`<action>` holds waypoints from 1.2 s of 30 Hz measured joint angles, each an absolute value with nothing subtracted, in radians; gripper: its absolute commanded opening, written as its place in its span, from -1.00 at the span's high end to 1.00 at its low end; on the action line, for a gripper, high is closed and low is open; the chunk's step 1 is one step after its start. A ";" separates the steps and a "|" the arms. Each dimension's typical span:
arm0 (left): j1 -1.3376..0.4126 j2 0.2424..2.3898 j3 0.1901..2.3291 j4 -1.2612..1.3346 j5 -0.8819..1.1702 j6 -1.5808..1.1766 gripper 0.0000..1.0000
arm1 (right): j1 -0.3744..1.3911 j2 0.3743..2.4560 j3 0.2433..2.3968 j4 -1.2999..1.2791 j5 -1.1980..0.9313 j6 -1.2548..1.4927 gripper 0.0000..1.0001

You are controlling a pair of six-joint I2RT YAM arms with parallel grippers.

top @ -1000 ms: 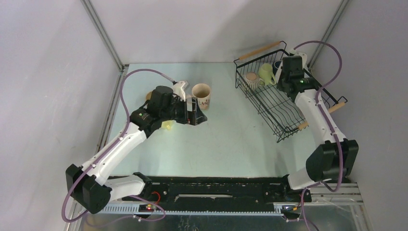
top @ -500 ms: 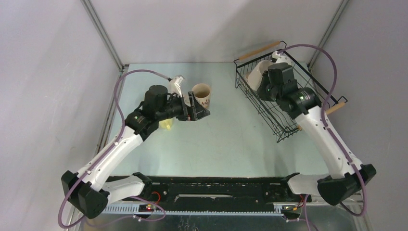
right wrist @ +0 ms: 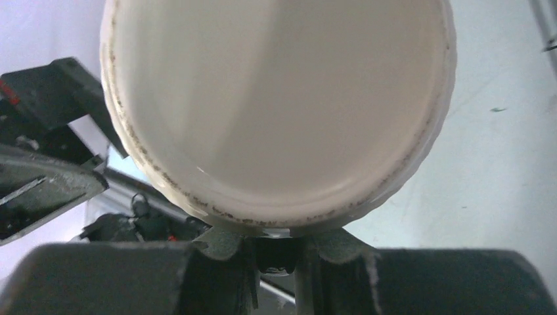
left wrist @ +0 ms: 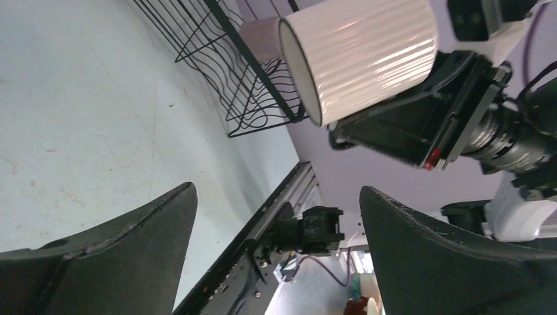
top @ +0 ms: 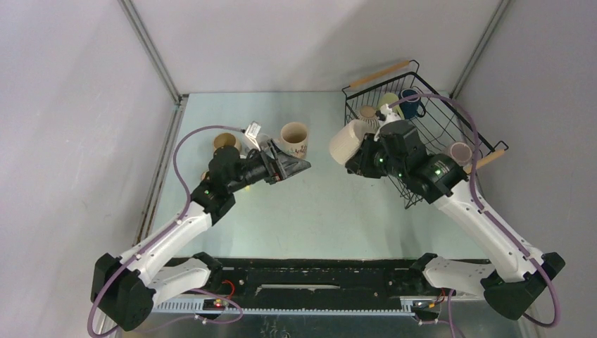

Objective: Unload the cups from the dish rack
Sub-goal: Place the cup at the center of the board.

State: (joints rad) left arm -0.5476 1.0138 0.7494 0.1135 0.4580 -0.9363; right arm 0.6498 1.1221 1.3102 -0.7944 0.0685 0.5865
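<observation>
My right gripper is shut on the rim of a cream-white ribbed cup, held in the air left of the dish rack. The right wrist view looks into that cup, with the right gripper pinching its wall. My left gripper stands open and empty, pointing at the held cup. A floral cup and a tan cup stand on the table. In the rack sit a ribbed beige cup, a yellow-green cup, a dark blue cup and a mauve cup.
The rack has wooden handles and lies at the table's back right, close to the wall frame. A small yellow object is half hidden under the left arm. The black base rail runs along the near edge.
The right arm lifted the ribbed cup out of the rack and swung it left over the table. The left gripper turned toward it, staying open.
</observation>
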 measured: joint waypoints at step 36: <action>-0.506 1.301 0.654 1.272 0.583 -1.771 0.75 | 0.696 1.172 1.203 -0.317 -0.426 0.883 1.00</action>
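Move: The white ribbed cup, already in the right hand's grip, has its middle roughly 4 cm ahead of that hand's fingertips, 1 cm left and 2 cm up; the open left gripper waits some 15 cm to the right hand's left, about level. From the left hand the cup is about 14 cm right, 5 cm ahead and 4 cm higher. The patterned mug stands on the table about 14 cm ahead of the left hand, 4 cm left, some 21 cm below. The white cup is carried left about 11 cm, with some rise and a little drawing back, to the left gripper; the right hand keeps its grip at the base end, rolling its left side up and turning counter-clockwise. The left hand rises some 11 cm to meet it, swings its fingertips up about 45 degrees, and closes them from wide open around the wall at the cup's mouth. ##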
